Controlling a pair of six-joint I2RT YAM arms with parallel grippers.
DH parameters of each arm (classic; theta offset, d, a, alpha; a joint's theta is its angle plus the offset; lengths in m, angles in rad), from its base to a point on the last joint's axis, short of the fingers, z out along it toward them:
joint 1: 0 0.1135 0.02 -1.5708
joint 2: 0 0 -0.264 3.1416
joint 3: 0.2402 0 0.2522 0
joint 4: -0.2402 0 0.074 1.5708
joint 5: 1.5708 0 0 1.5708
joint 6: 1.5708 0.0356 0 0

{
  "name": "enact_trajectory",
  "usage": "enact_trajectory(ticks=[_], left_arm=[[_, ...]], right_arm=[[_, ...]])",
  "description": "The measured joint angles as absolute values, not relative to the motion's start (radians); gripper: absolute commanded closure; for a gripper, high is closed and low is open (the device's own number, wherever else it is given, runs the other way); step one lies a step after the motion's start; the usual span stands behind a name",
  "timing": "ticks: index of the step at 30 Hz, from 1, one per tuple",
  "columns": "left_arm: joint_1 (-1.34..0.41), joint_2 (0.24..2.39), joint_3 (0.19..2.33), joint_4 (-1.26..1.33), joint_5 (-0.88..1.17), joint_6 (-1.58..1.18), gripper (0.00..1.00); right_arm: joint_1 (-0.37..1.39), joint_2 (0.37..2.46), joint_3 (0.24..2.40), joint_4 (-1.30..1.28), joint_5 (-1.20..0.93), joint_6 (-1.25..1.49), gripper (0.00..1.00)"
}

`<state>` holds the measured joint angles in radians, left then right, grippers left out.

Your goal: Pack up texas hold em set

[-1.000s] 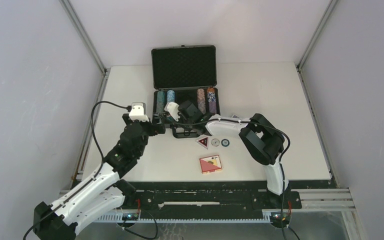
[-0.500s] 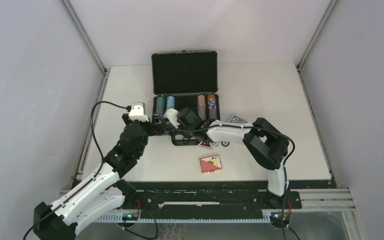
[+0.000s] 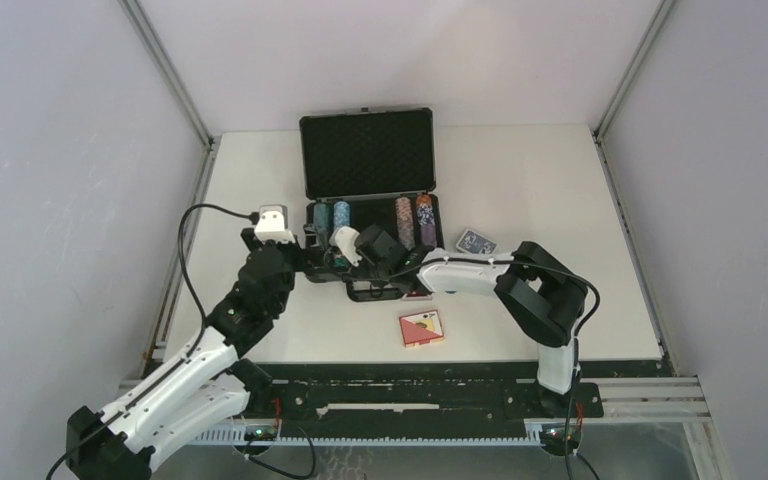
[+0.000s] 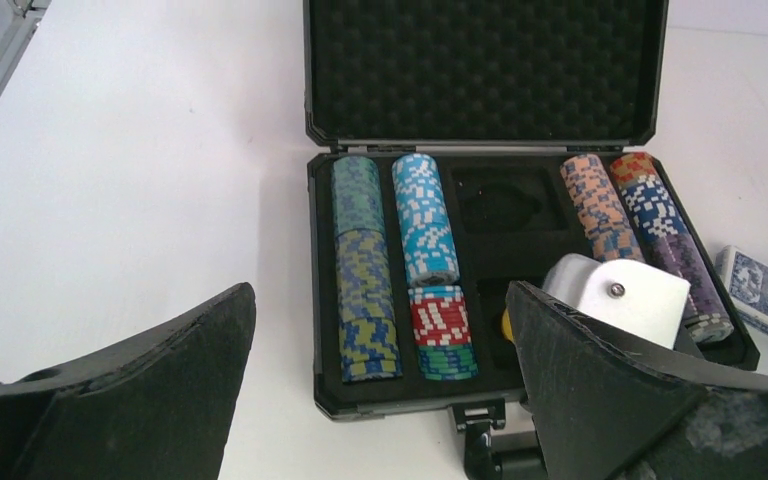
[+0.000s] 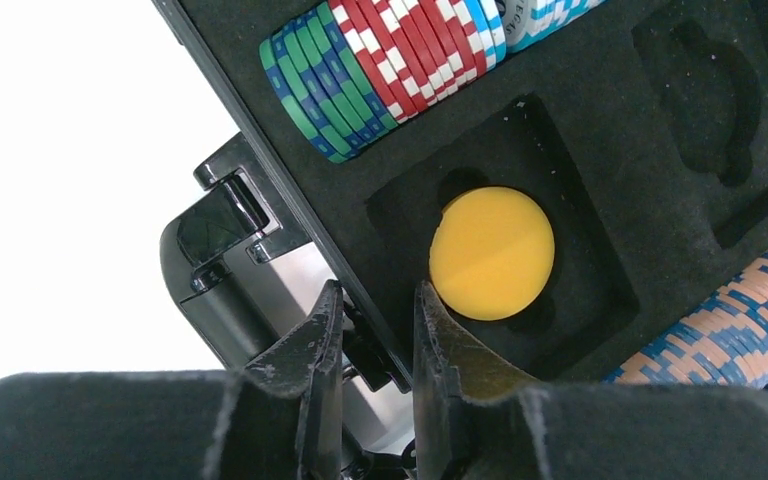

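The black briefcase (image 3: 368,155) stands open, its foam lid (image 4: 480,70) upright. Rows of multicoloured chips (image 4: 365,270) fill its side slots. A yellow round button (image 5: 491,253) lies in the front middle foam pocket. My right gripper (image 5: 375,320) is shut on the case's front wall beside the handle (image 5: 210,260), one finger inside and one outside. In the top view the right gripper (image 3: 365,266) sits over the case's front edge. My left gripper (image 4: 380,390) is wide open and holds nothing; the left gripper (image 3: 312,258) stands at the case's front left corner.
A blue card deck (image 3: 476,241) lies on the table right of the case. A red deck (image 3: 421,328) lies nearer the arms, in front of the case. A bit of a red-edged piece (image 3: 416,294) shows under my right forearm.
The briefcase has slid toward the arms with my right gripper on its front wall. The right elbow swung out to the right, uncovering the blue deck. The left arm stayed put.
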<state>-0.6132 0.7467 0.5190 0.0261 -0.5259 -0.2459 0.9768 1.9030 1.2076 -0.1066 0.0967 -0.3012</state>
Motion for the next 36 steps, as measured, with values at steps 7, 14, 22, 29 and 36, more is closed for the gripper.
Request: enact_trajectory(ticks=[7,14,22,29,36], left_arm=[[-0.613,0.72,0.518,0.033,-0.553,-0.245,0.0],[-0.613,0.728,0.518,0.036,-0.581,-0.245,0.0],[-0.605,0.688,0.521,-0.009,-0.749,-0.377,0.0],[-0.587,0.815,0.591,0.085,-0.781,-0.419,0.0],[-0.587,1.08,0.811,0.112,-0.773,-0.437,0.01]], right_arm=[[0.952,1.842,1.179,-0.157,0.058,-0.26,0.11],[0.888,1.794,1.176,-0.142,0.05,-0.211,0.1],[0.739,1.723,1.187,-0.204,0.118,0.014,0.0],[0.517,1.488,1.114,-0.323,0.268,0.266,0.05],[0.177,1.185,0.859,-0.404,0.282,0.487,0.02]])
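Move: The right fingers straddle the case's front rim, with the yellow disc about 4 cm ahead. From this hand, the card deck lies roughly 21 cm right and 6 cm ahead, and the blue disc some 36 cm right, level with it. From the left hand, the open lid's middle stands about 20 cm ahead, 11 cm right and 10 cm lower; the blue-and-white chip row is 8 cm ahead, 6 cm right and 17 cm below. Right fingers open off the rim, swinging up and some 35 cm right; left hand advances, rising, towards the lid. ##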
